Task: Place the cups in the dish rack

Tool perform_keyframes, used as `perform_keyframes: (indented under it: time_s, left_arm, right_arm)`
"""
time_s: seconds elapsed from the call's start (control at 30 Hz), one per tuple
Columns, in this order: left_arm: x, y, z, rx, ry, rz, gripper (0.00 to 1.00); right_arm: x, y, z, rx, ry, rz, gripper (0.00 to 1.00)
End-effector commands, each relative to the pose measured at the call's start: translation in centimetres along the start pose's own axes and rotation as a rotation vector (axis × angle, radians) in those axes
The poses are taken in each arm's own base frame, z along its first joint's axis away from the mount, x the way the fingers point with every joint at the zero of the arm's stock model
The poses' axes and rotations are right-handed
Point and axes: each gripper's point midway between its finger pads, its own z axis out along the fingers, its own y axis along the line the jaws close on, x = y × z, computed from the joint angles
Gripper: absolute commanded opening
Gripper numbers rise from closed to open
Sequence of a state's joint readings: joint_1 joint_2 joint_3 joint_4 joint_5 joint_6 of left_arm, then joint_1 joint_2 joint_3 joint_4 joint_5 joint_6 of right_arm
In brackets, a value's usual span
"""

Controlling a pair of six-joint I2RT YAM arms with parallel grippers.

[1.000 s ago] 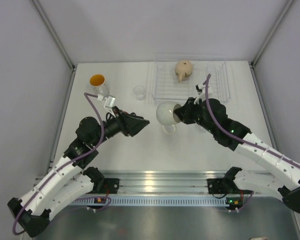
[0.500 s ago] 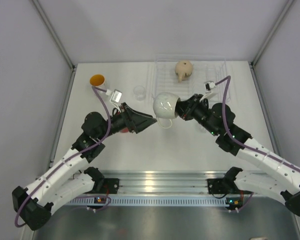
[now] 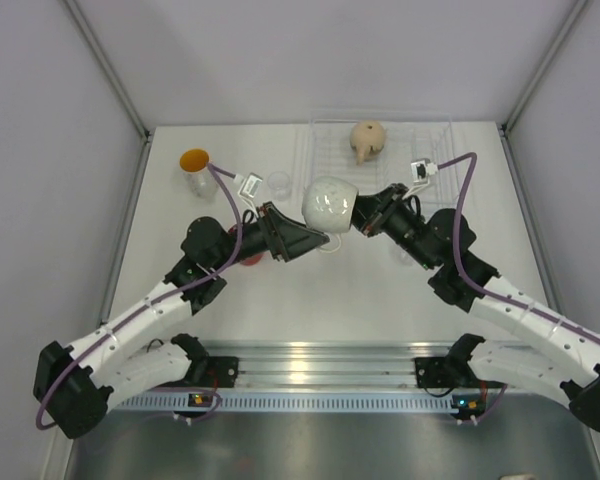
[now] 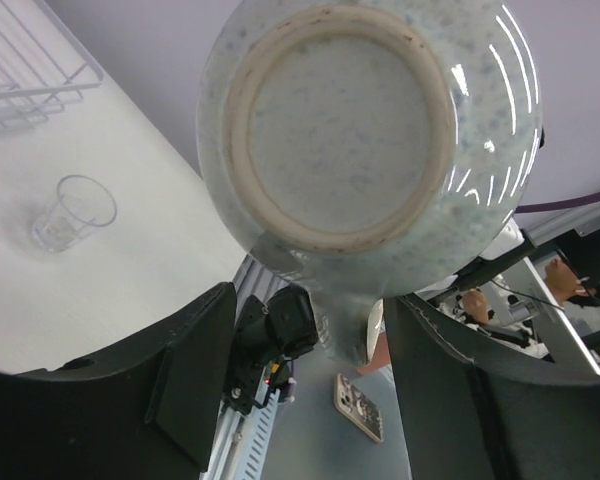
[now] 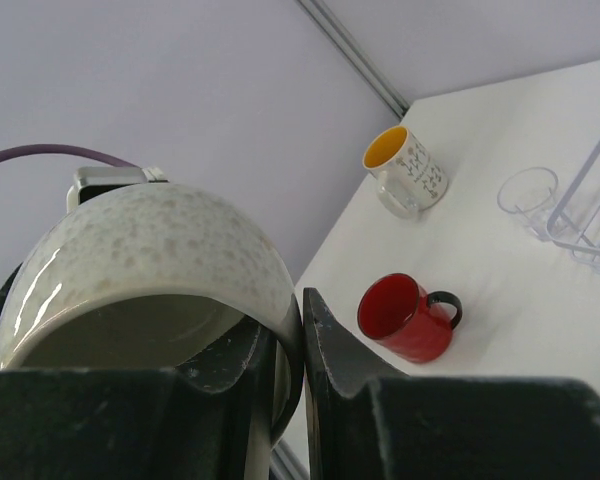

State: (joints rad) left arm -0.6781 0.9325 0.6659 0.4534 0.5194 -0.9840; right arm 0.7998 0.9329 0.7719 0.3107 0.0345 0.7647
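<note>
The white mug (image 3: pixel 330 207) hangs in the air in front of the dish rack (image 3: pixel 435 165), and my right gripper (image 3: pixel 358 222) is shut on its rim (image 5: pixel 280 300). My left gripper (image 3: pixel 318 240) is open right beside the mug. In the left wrist view the mug's base (image 4: pixel 345 125) fills the upper middle of the frame. Its handle (image 4: pixel 345 330) hangs between my left fingers (image 4: pixel 195 370) with a gap on each side. A tan mug (image 3: pixel 367 138) lies in the rack. The red mug (image 5: pixel 408 318), the orange-lined cup (image 3: pixel 195 165) and a small clear glass (image 3: pixel 278 184) stand on the table.
The red mug (image 3: pixel 248 260) is mostly hidden under my left arm in the top view. The rack's wire edge (image 5: pixel 590 220) shows at the right of the right wrist view, beside the clear glass (image 5: pixel 528 192). Grey walls enclose the table on three sides.
My right gripper has lifted the white mug off the table and turned its base toward the left arm. My left gripper has moved right, up to the mug.
</note>
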Motion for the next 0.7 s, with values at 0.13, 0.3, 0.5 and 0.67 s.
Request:
perform_keyframes:
  time_s: [0.13,0.3,0.5,0.67]
  left_arm:
    - [-0.9,-6.6,1.5,0.248,-0.029,0.051,0.63]
    - [-0.1,-7.4,2.5,0.300,-0.019,0.032,0.54]
    - [-0.4,-7.0,3.0,0.285,-0.048,0.017,0.09]
    - [-1.1,-6.3,3.0,0.244,-0.101,0.034,0.00]
  right_arm:
    - [-4.2,4.3,-0.5,-0.187,-0.174,0.046,0.00]
    - [-3.9,4.1,-0.7,-0.196,-0.178,0.050,0.00]
    - [-2.9,3.0,-1.3,-0.174,-0.159,0.054,0.00]
    - [-2.4,1.5,-2.5,-0.128,-0.159,0.047,0.00]
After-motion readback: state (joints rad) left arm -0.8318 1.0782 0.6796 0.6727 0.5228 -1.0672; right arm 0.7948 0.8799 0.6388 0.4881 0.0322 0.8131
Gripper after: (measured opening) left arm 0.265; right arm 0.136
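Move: The speckled cup hangs from the right fingers, its base towards the left hand. Its handle lies about 4 cm right and 2 back of the left hand, some 1 cm higher; from the right hand it is about 5 cm left, 4 back and 2 below. From the left hand, the red mug stands about 12 cm ahead and 19 left, the right-hand drinking glass 11 ahead and 22 right, the rack's middle roughly 34 ahead and 15 right, all some 20 cm lower. The left fingers close on the handle of the speckled cup and pinch it, after the open hand slides about 5 cm right and back towards it, swinging some 10 degrees clockwise. The right hand keeps its grip on the cup's rim, rolls slightly with its left side rising, and late on eases about 1 cm back and to the right. ##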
